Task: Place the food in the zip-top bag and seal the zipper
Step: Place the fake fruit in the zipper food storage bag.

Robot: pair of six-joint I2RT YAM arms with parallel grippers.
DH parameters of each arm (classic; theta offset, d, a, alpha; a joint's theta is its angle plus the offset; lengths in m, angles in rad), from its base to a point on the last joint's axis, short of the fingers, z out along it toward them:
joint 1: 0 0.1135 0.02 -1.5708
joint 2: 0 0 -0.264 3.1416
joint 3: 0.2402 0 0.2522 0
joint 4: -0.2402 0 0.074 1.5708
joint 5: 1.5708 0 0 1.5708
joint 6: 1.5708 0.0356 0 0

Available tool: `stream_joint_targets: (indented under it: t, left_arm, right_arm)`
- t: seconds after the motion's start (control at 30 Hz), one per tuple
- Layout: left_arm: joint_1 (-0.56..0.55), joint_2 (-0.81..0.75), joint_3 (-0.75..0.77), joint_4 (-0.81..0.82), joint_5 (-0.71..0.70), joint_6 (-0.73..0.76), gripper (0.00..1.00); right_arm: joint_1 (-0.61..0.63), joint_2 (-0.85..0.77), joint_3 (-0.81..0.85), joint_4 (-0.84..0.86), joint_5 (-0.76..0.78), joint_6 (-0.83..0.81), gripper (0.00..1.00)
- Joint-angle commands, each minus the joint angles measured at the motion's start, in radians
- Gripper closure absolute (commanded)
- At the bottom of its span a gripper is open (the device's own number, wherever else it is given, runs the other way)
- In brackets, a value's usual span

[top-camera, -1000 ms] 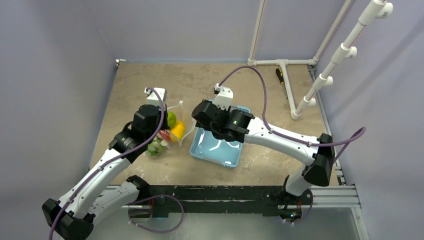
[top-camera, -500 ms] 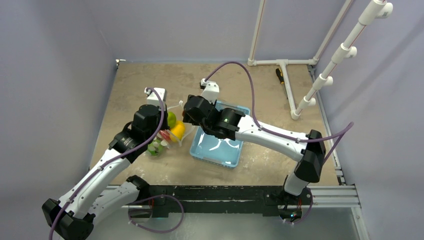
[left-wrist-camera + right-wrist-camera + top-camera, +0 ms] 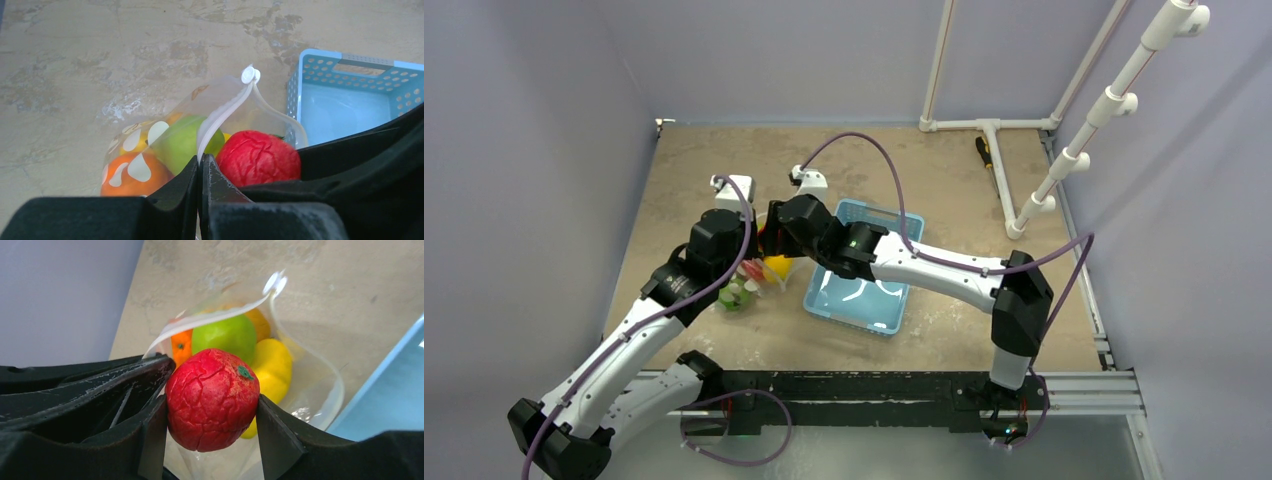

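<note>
The zip-top bag [image 3: 150,117] is held up by my left gripper, left of the basket, its mouth held open. My left gripper [image 3: 201,160] is shut on the zipper [image 3: 222,116], pinching the whitish strip at the near lip. Inside the bag are food pieces: a green fruit [image 3: 180,145], an orange one [image 3: 132,177] and a yellow one [image 3: 272,365]. My right gripper [image 3: 212,405] is shut on a red fruit [image 3: 212,397], which hangs just over the open mouth. In the top view the right gripper [image 3: 769,235] sits right beside the left wrist.
The light-blue basket [image 3: 894,215] stands just right of the bag, under the right forearm. A screwdriver [image 3: 986,152] and a white pipe frame [image 3: 994,130] are at the back right. Grey walls close the table's left and back.
The right arm has swung left from above the basket to above the bag's mouth, carrying the red fruit. The left arm has held still.
</note>
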Motion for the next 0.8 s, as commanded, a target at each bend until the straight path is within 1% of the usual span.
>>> stream_joint_targets:
  t: [0.0, 0.1, 0.23, 0.33, 0.4, 0.57, 0.67, 0.77]
  left_arm:
    - [-0.005, -0.015, 0.003, 0.024, 0.001, -0.004, 1.0]
    - [-0.005, -0.015, 0.003, 0.024, 0.001, -0.004, 1.0]
    - [-0.005, -0.015, 0.002, 0.024, 0.0, -0.004, 1.0]
    - [-0.005, -0.015, 0.002, 0.023, -0.003, -0.004, 1.0]
    - [-0.005, -0.016, 0.003, 0.023, -0.005, -0.004, 1.0]
    - [-0.005, -0.02, 0.003, 0.023, -0.006, -0.004, 1.0]
    - [-0.005, -0.021, 0.002, 0.023, -0.007, -0.004, 1.0]
    - [-0.005, -0.025, 0.002, 0.022, -0.01, -0.004, 1.0]
  right_arm:
    - [-0.002, -0.016, -0.052, 0.158, -0.155, -0.035, 0.77]
    - [-0.002, -0.001, -0.074, 0.179, -0.194, -0.036, 0.72]
    - [-0.001, 0.008, -0.089, 0.196, -0.232, -0.041, 0.61]
    - [-0.001, 0.011, -0.091, 0.188, -0.232, -0.041, 0.45]
    - [-0.001, 0.008, -0.096, 0.175, -0.228, -0.039, 0.31]
    - [-0.001, -0.027, -0.118, 0.163, -0.23, -0.037, 0.14]
    - [-0.001, -0.051, -0.123, 0.157, -0.21, -0.039, 0.1]
    - [-0.001, -0.075, -0.12, 0.142, -0.177, -0.035, 0.1]
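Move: My right hand already has the red fruit over the zip-top bag's open mouth; the clear spot for it inside is about 6 cm below, 2 cm left and 1 cm back. The green fruit in the bag lies roughly 4 cm ahead, 4 cm left and 6 cm lower, the yellow fruit 1 cm ahead, straight below by 8 cm. The basket's middle is some 20 cm right, 3 cm back and 12 cm down. From my left hand, that spot is 3 cm right, level fore and aft, 6 cm below. I bring the red fruit down into the bag's mouth with my right hand, easing back and left as well, about 4 cm altogether, while the wrist turns some 10 degrees counter-clockwise. Then my fingers spread wide and let go of it, the hand sinking another centimetre or so. My left hand stays put, still pinching the rim to hold the bag open. ##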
